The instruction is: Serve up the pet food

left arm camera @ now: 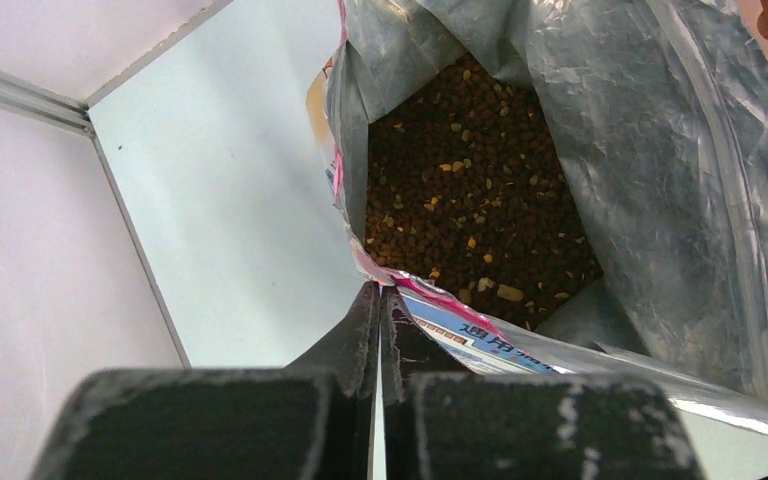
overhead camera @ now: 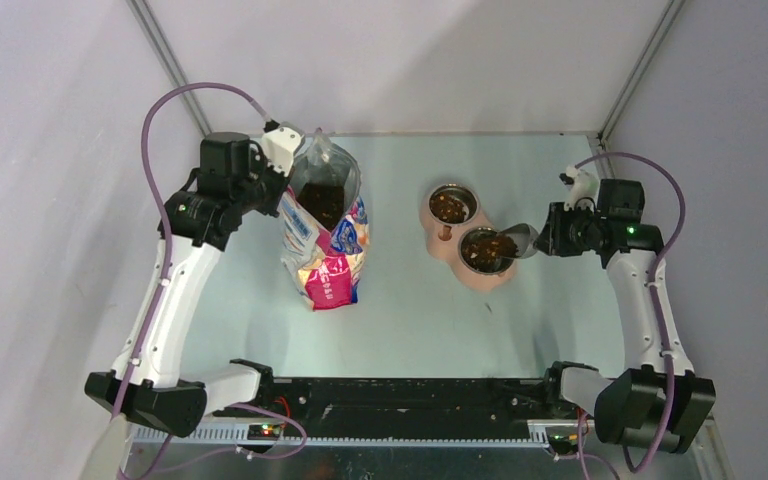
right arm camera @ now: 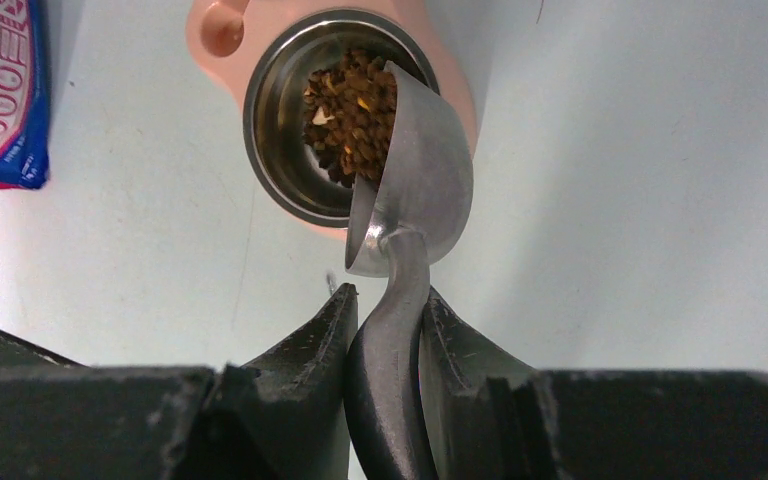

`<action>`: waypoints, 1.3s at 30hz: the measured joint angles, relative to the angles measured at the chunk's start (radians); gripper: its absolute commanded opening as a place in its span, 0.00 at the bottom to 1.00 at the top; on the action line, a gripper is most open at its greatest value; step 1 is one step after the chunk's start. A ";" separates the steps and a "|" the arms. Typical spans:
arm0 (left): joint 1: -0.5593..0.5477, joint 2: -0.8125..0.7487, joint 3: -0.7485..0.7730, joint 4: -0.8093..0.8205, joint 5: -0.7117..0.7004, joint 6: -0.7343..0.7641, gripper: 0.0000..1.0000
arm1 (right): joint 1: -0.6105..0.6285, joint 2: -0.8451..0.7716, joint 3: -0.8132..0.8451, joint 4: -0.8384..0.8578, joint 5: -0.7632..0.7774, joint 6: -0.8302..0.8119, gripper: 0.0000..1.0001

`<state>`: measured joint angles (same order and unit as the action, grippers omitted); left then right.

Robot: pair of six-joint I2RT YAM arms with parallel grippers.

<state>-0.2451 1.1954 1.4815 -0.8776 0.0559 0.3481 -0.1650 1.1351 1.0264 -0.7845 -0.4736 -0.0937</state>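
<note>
Dark brown pet food [left arm camera: 470, 190] fills the open printed bag [overhead camera: 326, 250] standing left of centre. My left gripper [left arm camera: 380, 292] is shut on the bag's rim [left arm camera: 420, 290], pinching it at the left edge of the mouth. My right gripper [right arm camera: 385, 305] is shut on the handle of a grey metal scoop [right arm camera: 415, 185]. The scoop [overhead camera: 522, 238] is tilted over the nearer metal bowl [right arm camera: 280, 150] of a pink double feeder [overhead camera: 438, 232]. Kibble [right arm camera: 352, 115] lies heaped in that bowl against the scoop's lip. The farther bowl [overhead camera: 453, 205] also holds kibble.
The cell's back wall and metal frame posts [overhead camera: 172, 65] close in the table at the rear corners. A purple cable [overhead camera: 155, 170] loops beside the left arm. The bag's printed corner [right arm camera: 5, 90] shows left of the feeder in the right wrist view.
</note>
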 measured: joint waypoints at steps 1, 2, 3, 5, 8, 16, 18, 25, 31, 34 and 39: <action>0.000 0.000 0.000 0.000 0.001 0.000 0.00 | 0.013 0.002 0.008 -0.006 0.011 -0.011 0.00; 0.000 -0.001 0.000 0.000 0.003 0.000 0.00 | 0.027 0.004 0.017 -0.010 0.023 -0.023 0.00; 0.000 -0.001 0.000 0.000 0.005 -0.001 0.00 | 0.042 0.005 0.026 -0.013 0.039 -0.035 0.00; 0.001 -0.001 0.000 0.000 0.008 -0.001 0.00 | 0.074 0.007 0.042 -0.019 0.068 -0.061 0.00; 0.003 -0.004 0.000 0.000 0.008 -0.002 0.00 | 0.119 0.008 0.061 -0.027 0.105 -0.103 0.00; 0.008 -0.012 0.000 0.000 0.019 -0.008 0.00 | 0.193 0.021 0.114 -0.067 0.177 -0.218 0.00; 0.008 -0.012 0.000 0.000 0.026 -0.009 0.00 | 0.203 0.045 0.153 -0.087 0.188 -0.244 0.00; 0.010 -0.010 -0.003 0.000 0.037 -0.037 0.00 | 0.231 0.258 0.549 -0.207 0.129 -0.222 0.00; 0.010 -0.002 -0.003 0.001 0.054 -0.081 0.00 | 0.322 0.546 1.103 -0.223 -0.005 -0.056 0.00; 0.010 0.008 0.000 0.000 0.053 -0.116 0.17 | 0.369 0.629 1.278 -0.172 -0.089 0.079 0.00; 0.010 0.037 0.079 -0.021 0.045 -0.176 0.56 | 0.449 0.652 1.302 -0.080 -0.183 0.299 0.00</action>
<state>-0.2352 1.2320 1.5600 -0.8982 0.1013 0.1719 0.2836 1.7874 2.3287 -0.8642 -0.6563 0.2050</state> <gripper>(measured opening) 0.417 0.282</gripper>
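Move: My right hand holds the scoop, tipped over the front bowl, whose middle lies about 10 cm ahead, 9 cm to its left and 14 cm below. The far bowl is some 21 cm ahead and 16 cm left, equally low. The bag's mouth stands roughly 40 cm left, 5 cm ahead and 9 cm higher. From my left hand, pinching the rim, the mouth's middle is about 8 cm right, 3 cm ahead and 4 cm down. I keep my right grip on the scoop and roll it some 20 degrees farther to empty it over the front bowl, barely shifting, then sweep it quickly up about 26 cm, leftwards about 20 cm and forward, off the bowls towards the bag, rolling the wrist back on the way. My left hand keeps pinching the bag's rim, leans over slightly, then at the very end opens its fingers and lets go. ##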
